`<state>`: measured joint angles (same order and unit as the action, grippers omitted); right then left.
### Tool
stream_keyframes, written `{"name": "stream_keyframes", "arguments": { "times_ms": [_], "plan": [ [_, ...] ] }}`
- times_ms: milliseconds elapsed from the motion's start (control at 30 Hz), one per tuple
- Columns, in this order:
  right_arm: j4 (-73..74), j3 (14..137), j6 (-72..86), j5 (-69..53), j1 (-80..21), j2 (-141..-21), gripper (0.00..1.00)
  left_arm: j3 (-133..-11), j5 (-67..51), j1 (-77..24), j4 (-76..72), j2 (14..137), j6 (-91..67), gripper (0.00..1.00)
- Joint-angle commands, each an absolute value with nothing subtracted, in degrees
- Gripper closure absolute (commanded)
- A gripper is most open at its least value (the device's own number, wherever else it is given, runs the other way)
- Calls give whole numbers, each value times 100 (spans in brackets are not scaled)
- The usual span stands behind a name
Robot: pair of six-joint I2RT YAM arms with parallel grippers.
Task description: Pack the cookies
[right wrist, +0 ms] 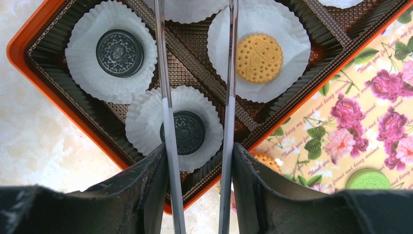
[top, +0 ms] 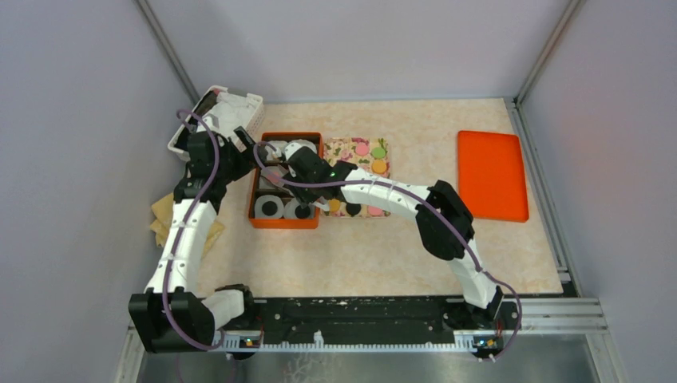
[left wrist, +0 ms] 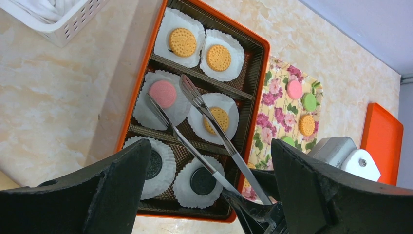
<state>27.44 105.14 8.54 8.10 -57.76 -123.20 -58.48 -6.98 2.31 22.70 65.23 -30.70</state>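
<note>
An orange box [top: 285, 226] holds white paper cups with cookies in them: two orange [left wrist: 182, 42], a pink one [left wrist: 162, 93], another orange [left wrist: 216, 119] and two black [right wrist: 119, 46]. More cookies [left wrist: 294, 89] lie on the floral tray [top: 343, 148] to the right of the box. My right gripper [right wrist: 198, 151] is shut on metal tongs [left wrist: 214, 126], whose arms reach over the box. Their tips stand apart on either side of the pink cookie in its cup. My left gripper [left wrist: 210, 146] hangs open by the far left side of the box, holding nothing.
A white basket [top: 239, 108] stands at the back left beyond the box. An orange lid [top: 492, 174] lies flat at the right. Folded tan paper [top: 164, 215] sits by the left arm. Grey walls close in the table.
</note>
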Motion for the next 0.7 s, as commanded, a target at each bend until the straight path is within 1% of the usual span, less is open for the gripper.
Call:
{"name": "stream_keyframes", "arguments": {
  "times_ms": [0,167,367,667],
  "plan": [
    [2449,10689,821,1050,-5827,-11833,53,-5874,-875,229,2021,6343,-2887,1],
    [2354,10642,658,1298,-5827,-11334,54,-5829,-893,229,1922,6250,-2900,1],
    [2118,10220,476,1517,-5829,-10533,53,-5939,-840,229,2001,6209,-2885,1],
    [2127,9705,624,1821,-5827,-10075,53,-5872,-887,229,2028,6058,-2865,1]
  ]
}}
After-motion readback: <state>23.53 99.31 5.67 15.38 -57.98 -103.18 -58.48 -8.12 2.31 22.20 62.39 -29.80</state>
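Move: The pink cookie in the left middle pocket, which the right hand's held tongs are around, lies about 7 cm ahead of that hand, 8 cm to its left and 9 cm below. The orange biscuit in the box's right middle pocket is some 6 cm ahead and 1 cm to the right, the near right black cookie about 2 cm back, straight in line. From the left hand, the pink cookie is roughly 2 cm ahead, 3 cm right and 21 cm below. The right hand lifts the held tongs about 15 cm off the pink cookie, easing 4 cm right, tilting upward. ##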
